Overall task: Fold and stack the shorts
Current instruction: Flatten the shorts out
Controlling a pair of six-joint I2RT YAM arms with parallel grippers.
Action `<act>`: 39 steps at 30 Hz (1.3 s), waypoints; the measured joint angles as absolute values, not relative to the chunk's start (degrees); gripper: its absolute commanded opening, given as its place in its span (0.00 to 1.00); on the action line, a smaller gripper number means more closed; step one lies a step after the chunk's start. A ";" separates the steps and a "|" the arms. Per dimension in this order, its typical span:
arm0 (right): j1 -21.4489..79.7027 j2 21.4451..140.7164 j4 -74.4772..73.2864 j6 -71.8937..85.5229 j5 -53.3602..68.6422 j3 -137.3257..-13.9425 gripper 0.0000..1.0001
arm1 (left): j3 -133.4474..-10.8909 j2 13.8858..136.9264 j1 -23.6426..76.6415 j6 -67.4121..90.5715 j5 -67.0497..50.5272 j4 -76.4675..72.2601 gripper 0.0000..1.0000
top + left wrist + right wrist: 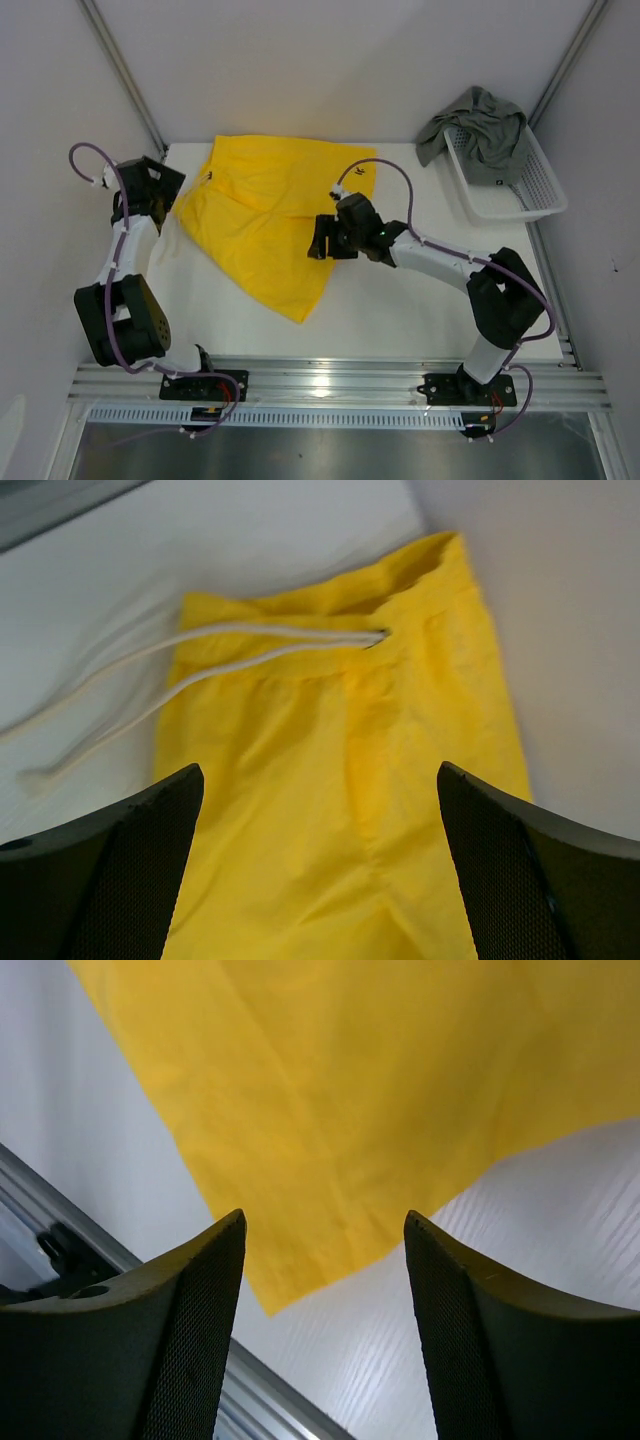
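Observation:
The yellow shorts (265, 215) lie spread on the white table, with a folded corner pointing toward the front edge. Their waistband and white drawstring (200, 645) show in the left wrist view. My left gripper (158, 197) (320, 770) hovers at the shorts' left side, jaws wide open over the yellow cloth, holding nothing. My right gripper (322, 240) (322, 1220) hangs open above the shorts' right edge, where the yellow shorts (340, 1090) have a corner lying below its fingertips. The grey-green shorts (480, 125) lie crumpled, draped over the basket.
A white mesh basket (520, 195) stands at the back right corner of the table. An aluminium rail (330, 380) runs along the near edge, and grey walls close in on the left, back and right.

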State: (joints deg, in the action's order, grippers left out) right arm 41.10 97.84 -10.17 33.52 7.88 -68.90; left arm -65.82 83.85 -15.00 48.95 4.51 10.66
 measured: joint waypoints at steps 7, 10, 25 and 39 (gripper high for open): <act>50.87 97.84 -15.16 32.88 3.33 -66.89 0.63 | -57.49 85.65 -18.04 48.97 0.82 14.11 0.99; 54.26 97.84 -15.90 34.48 1.02 -64.73 0.63 | -55.68 85.60 -18.04 49.01 0.03 12.58 0.99; 64.03 98.02 -7.97 43.03 -1.98 -56.95 0.54 | -43.46 78.61 -18.04 49.47 0.62 1.96 0.99; 62.98 104.03 8.86 46.76 2.15 -54.33 0.21 | -38.39 75.29 -18.04 50.00 1.04 -2.92 0.99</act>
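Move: The lower corner of the shorts' near leg lies about 15 cm back, 8 cm left and 10 cm below the right hand. The hem's other corner is roughly 4 cm ahead, 4 cm right and 10 cm down from that hand, and the table's front edge some 9 cm back of the lower corner. From the left hand, the near waist corner is almost straight down, about 18 cm and 2 cm right, with the black cord eyelet some 9 cm ahead and 12 cm right. The loose leg corner is what the right hand comes back to: it sweeps back along the leg about 15 cm while sinking some 9 cm, then edges left. There its half-open fingers draw together, starting to pinch the corner. The left hand drops about 10 cm and eases back 7 cm above the waist end, fingers staying wide open. ##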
